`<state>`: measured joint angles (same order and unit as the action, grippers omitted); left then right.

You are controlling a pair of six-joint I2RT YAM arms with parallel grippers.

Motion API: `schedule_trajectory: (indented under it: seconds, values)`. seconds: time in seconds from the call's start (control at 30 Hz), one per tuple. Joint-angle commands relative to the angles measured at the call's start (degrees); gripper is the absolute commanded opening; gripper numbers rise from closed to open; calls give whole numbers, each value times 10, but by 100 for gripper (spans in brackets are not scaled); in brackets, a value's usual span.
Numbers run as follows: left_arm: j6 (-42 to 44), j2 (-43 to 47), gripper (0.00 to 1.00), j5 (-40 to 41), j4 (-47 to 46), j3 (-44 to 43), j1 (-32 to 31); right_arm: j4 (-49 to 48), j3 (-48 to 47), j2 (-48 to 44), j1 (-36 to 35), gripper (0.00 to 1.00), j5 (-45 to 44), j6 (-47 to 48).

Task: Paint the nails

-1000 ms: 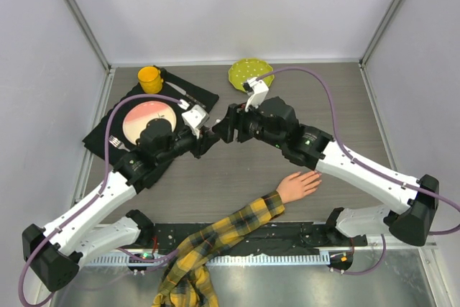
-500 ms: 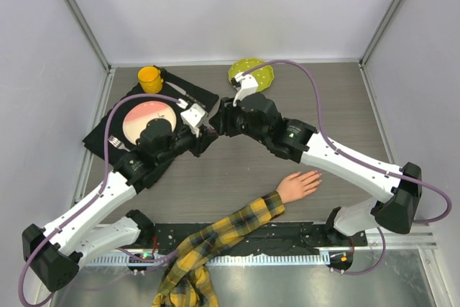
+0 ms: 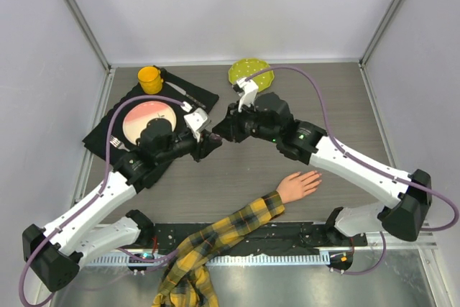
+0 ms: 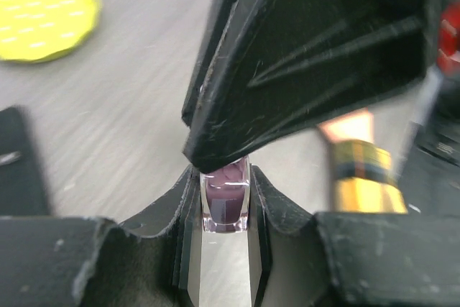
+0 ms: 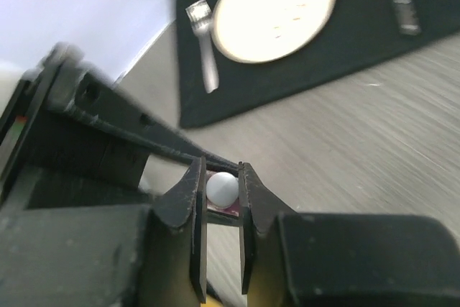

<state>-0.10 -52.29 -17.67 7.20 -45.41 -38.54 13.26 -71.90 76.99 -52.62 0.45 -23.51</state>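
Note:
My left gripper [image 4: 225, 199] is shut on a small glass polish bottle [image 4: 225, 205] of purple lacquer, held above the table's middle. My right gripper [image 5: 221, 188] meets it from the right, and its jaws press both sides of the bottle's round white cap [image 5: 222, 188]. In the top view the two grippers touch nose to nose, left gripper [image 3: 210, 141], right gripper [image 3: 220, 132]. The pale mannequin hand [image 3: 298, 185] lies flat near the front with a yellow plaid sleeve [image 3: 237, 224]. Its nails [image 3: 317, 176] point right and are too small to make out.
A black mat [image 3: 97, 141] at the left carries a pink-and-cream plate [image 3: 146, 114], a fork [image 5: 205, 41] and a knife. A yellow cup [image 3: 149, 78] stands at the back left. A yellow-green dotted plate [image 3: 251, 72] lies at the back centre.
My right gripper has turned slightly at the bottle in my left gripper and closed its jaws on the cap. The left arm has barely moved.

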Motion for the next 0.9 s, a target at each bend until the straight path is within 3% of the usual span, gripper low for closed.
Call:
schedule_trajectory:
  seconds: [0.0,0.03,0.1,0.17,0.23,0.43,0.47,0.53,0.67,0.73,0.87]
  values:
    - [-13,1,0,-216,-22,-30,-3,-84,83,-46,77,1,336,100]
    - [-24,-3,0,-294,-30,-35,-3,-109,96,-54,82,1,398,117]
    - [-67,-11,0,-368,-59,-49,-3,-108,112,-54,85,1,517,142]
    - [-104,-15,0,-459,-94,-54,-3,-97,114,-51,90,1,576,145]
    - [-121,-17,0,-482,-107,-58,-3,-93,115,-50,92,1,589,145]
    - [-43,-11,0,-382,-23,-73,-3,-91,120,-62,93,1,539,142]
    - [-39,-9,0,-354,-22,-72,-3,-91,120,-64,94,7,520,138]
    - [-29,-9,0,-275,-15,-71,-3,-77,113,-69,93,32,434,124]
    - [-1,-12,0,-165,9,-68,-3,-41,89,-85,93,57,230,78]
    - [15,-11,0,-107,10,-59,-3,-18,76,-92,93,64,154,39]
    - [33,0,0,-52,7,-44,-3,-8,42,-102,88,71,110,-7]
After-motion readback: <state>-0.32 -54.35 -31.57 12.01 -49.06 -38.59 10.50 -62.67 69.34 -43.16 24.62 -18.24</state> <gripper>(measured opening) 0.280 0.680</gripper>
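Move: The nail polish cap is already between the right fingertips, right at that hand's point; from the left hand, which still holds the bottle, the cap sits about 1 cm ahead, 1 cm right and 3 cm up. On the table some 27 cm below the right hand, the pink plate lies about 25 cm left and 8 ahead, the green plate 25 ahead and 12 right, the mannequin hand 17 back and 30 right. Both hands swing back about 10 cm, right turning 45° counter-clockwise, left clockwise, then partway forward; right releases cap. ##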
